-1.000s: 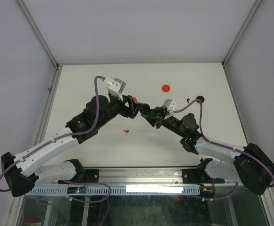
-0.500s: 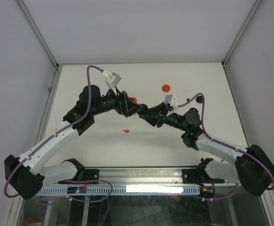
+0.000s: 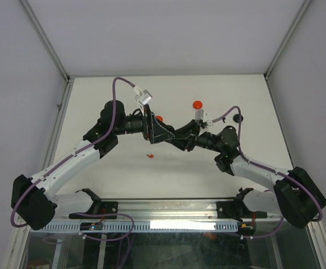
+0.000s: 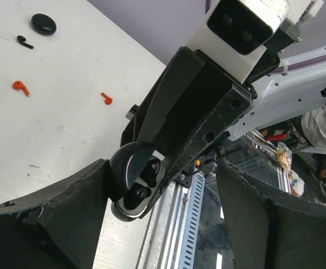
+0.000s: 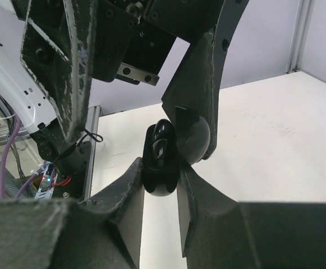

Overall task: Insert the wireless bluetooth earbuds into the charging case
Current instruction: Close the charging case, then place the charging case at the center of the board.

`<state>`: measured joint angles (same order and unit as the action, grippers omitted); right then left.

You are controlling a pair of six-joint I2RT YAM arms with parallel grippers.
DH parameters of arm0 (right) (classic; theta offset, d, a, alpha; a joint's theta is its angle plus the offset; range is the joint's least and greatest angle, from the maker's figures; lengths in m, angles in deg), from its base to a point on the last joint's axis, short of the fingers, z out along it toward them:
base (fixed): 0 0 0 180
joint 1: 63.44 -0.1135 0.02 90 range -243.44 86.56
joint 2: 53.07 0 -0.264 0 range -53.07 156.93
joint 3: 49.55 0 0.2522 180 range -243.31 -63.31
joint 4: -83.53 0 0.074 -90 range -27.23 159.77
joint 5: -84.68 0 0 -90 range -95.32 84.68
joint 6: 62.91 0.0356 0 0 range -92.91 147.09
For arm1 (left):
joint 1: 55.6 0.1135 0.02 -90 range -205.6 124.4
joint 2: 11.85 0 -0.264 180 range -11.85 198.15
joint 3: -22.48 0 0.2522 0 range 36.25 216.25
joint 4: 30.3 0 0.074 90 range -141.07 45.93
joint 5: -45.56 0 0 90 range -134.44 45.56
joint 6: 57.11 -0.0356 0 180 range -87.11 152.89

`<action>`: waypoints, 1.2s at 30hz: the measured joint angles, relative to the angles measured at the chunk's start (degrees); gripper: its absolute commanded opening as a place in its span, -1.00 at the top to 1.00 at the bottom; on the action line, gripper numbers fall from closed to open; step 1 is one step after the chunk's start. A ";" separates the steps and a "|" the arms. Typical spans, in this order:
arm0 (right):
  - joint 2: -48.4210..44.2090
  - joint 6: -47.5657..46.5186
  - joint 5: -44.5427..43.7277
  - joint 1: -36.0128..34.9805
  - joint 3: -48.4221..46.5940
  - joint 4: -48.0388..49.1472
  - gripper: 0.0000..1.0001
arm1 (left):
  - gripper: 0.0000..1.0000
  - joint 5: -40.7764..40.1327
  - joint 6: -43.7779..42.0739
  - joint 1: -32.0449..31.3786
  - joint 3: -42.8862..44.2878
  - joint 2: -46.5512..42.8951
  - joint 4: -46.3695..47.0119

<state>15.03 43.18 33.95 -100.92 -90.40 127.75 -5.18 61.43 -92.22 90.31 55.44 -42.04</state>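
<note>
My right gripper [image 5: 161,168] is shut on a black, glossy charging case [image 5: 161,154] and holds it above the table. The case is open; its lid [image 5: 193,134] stands to one side. In the left wrist view the case [image 4: 130,190] shows two black earbuds [image 4: 150,167] seated in it. My left gripper [image 4: 163,174] is open, its fingers [image 4: 73,213] wide apart on either side of the case, one finger against the lid. Both grippers meet at mid-table, the left [image 3: 165,134] and the right [image 3: 180,139]. Loose red earbuds [image 4: 20,86] and a black one [image 4: 23,41] lie on the table.
A red disc [image 3: 197,104] and a black disc [image 3: 238,117] sit toward the back of the white table [image 3: 112,168]. A small red earbud [image 3: 150,155] lies near the centre, in front of the left arm. Walls enclose the table on three sides.
The left arm has swung its elbow and turned its wrist. The right gripper has stayed at mid-table. The two grippers stay together at the centre around the case.
</note>
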 measured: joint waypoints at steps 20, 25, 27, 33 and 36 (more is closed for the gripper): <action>1.46 4.72 1.22 0.55 0.00 -14.47 1.00 | -0.93 -11.80 -6.60 2.29 3.39 -3.04 -9.53; -1.86 4.52 -4.48 0.70 -0.04 -31.56 1.00 | -0.98 -28.35 -11.54 2.60 5.40 -5.55 -16.70; -2.32 4.61 -6.16 0.90 -0.33 -36.92 1.00 | -0.98 -34.25 -13.05 2.60 5.70 -6.32 -18.62; -2.05 6.01 -11.39 1.27 -1.31 -51.67 0.99 | -0.98 -51.01 -18.47 2.60 5.81 -8.59 -22.75; -1.05 7.34 -13.68 1.29 -1.31 -56.59 0.97 | -0.98 -57.68 -20.70 2.60 4.81 -11.76 -22.95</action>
<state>13.98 50.53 20.26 -99.63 -91.71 71.16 -62.86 40.73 -89.62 95.12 43.68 -64.99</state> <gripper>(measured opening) 0.277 0.990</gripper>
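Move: The open lid of the black charging case is about 2 cm ahead of and 2 cm right of the left gripper's point, at its height; the case body is 3 cm right, 1 cm ahead and 2 cm lower. On the table, some 27 cm down, a red earbud lies 3 cm ahead and 8 cm left. For the right gripper, already holding the case, the lid is 2 cm ahead, 1 cm left and 2 cm above; bare table lies about 25 cm below, 2 cm back and 6 cm right. With its forward finger against the lid, ease the left gripper slightly up and back to fold the lid over the earbuds, then swing it clear to the left about 17 cm and forward, opening fully and turning counter-clockwise. Keep the right gripper's pinch on the case and lower it about 18 cm towards the table, drifting right while tipping its fingers down and rolling. ##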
